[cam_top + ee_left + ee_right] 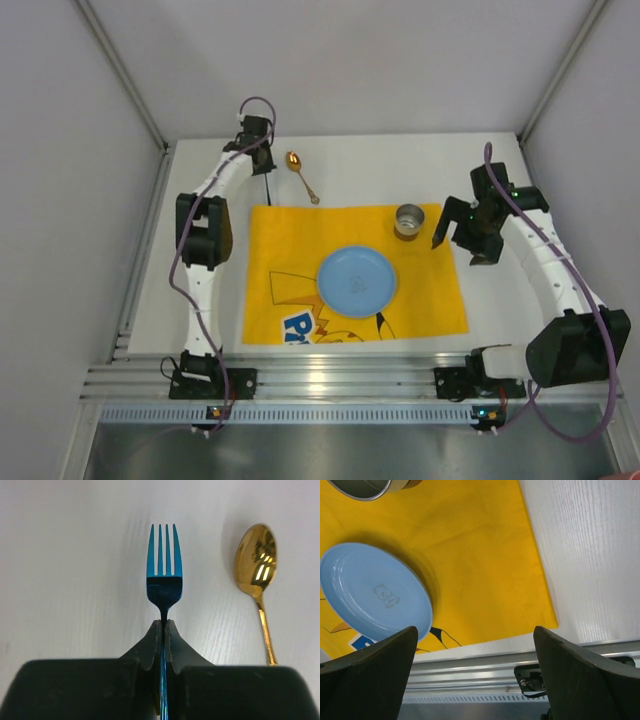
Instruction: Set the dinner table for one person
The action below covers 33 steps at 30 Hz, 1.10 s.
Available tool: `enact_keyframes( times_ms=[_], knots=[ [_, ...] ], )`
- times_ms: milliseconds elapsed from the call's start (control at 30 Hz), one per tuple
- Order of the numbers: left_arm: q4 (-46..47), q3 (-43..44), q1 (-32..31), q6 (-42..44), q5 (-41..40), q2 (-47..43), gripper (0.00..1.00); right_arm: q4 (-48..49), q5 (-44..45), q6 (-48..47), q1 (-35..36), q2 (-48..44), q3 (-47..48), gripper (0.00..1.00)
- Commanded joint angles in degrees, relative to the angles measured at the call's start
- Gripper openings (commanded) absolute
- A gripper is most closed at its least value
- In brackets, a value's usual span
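Observation:
In the left wrist view, my left gripper point(164, 622) is shut on the handle of a blue fork point(164, 580), whose tines point away over the white dinner table point(65, 555). A gold spoon point(256, 565) lies just right of the fork. From the top view, the left gripper point(266, 172) is at the far left of the table, with the fork point(269, 192) under it and the spoon point(302, 175) beside it. My right gripper point(458, 248) hangs open and empty right of the metal cup point(409, 221). A blue plate point(357, 281) sits on the yellow placemat point(420, 290).
In the right wrist view, the open right gripper point(475, 630) is above the placemat's point(480, 555) near right corner, with the plate point(370, 587) at left and the cup point(365, 487) at top. The ribbed aluminium rail point(485, 662) marks the near edge. Grey walls enclose the table point(370, 165).

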Motion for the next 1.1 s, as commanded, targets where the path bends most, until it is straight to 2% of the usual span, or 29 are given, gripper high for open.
enact_keyframes(
  times_ms=[0,133,167,233,267,367,533,733,800,867,933,967,1067],
  knots=[
    [0.43,1.5,1.89,-1.42,1.22,-14.76,0.0,2.5,-1.99,-1.63,0.6,-3.54,-1.86,1.0],
    [-0.44,-11.39,-0.12,-5.02,5.97,-23.9,0.0,3.64,-3.14,-2.77,0.51,-5.12,-3.54,1.0],
    [-0.97,-18.3,-1.0,-5.81,6.15,-27.49,0.0,3.99,-3.75,-2.95,0.43,-5.56,-3.72,1.0],
    [-3.43,-25.02,-3.55,-8.87,5.89,-31.72,0.0,4.17,-4.28,-3.48,0.6,-6.35,-4.24,1.0],
    [-3.09,-32.97,-4.6,-9.85,4.41,-36.7,0.0,4.34,-4.8,-3.65,0.69,-7.22,-4.33,1.0],
    [-0.45,-47.48,-8.64,-13.28,3.34,-46.38,0.0,4.52,-5.6,-4.62,0.6,-9.33,-5.47,1.0],
    [-1.5,-60.43,-16.9,-18.55,-0.62,-53.44,0.0,5.05,-6.82,-5.68,0.86,-12.32,-9.52,1.0],
    [5.7,-69.87,-19.03,-22.6,-1.5,-55.92,0.0,4.44,-7.97,-5.32,2.71,-15.4,-12.07,1.0],
    [6.32,-70.49,-19.03,-22.78,-2.02,-54.42,0.07,4.26,-7.27,-5.5,3.32,-15.84,-12.77,1.0],
    [6.58,-69.79,-19.11,-22.43,-2.81,-53.11,0.28,3.91,-6.92,-5.5,3.67,-16.28,-13.12,1.0],
    [6.41,-68.3,-19.11,-22.08,-4.39,-52.75,0.38,3.64,-6.66,-5.59,3.76,-16.81,-13.56,1.0],
    [6.06,-67.42,-19.11,-21.91,-5.44,-52.66,0.54,3.47,-6.48,-5.76,3.85,-16.81,-13.74,1.0],
    [3.51,-61.89,-19.03,-20.24,-9.91,-51.96,0.72,2.94,-5.78,-6.03,3.76,-16.64,-13.74,1.0]
  ],
)
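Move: The left hand holds the fork just above the table; its goal, the strip of yellow mat left of the plate, lies about 33 cm back, 6 cm right and 4 cm below. The plate's middle is some 35 cm back and 26 cm right, while the spoon lies roughly level, 11 cm right. From the empty right hand, that strip is about 47 cm left, 2 cm ahead and 14 cm lower. Left carries the held fork up, some 30 cm back, down beside the plate, opening; right backs 5 cm. ##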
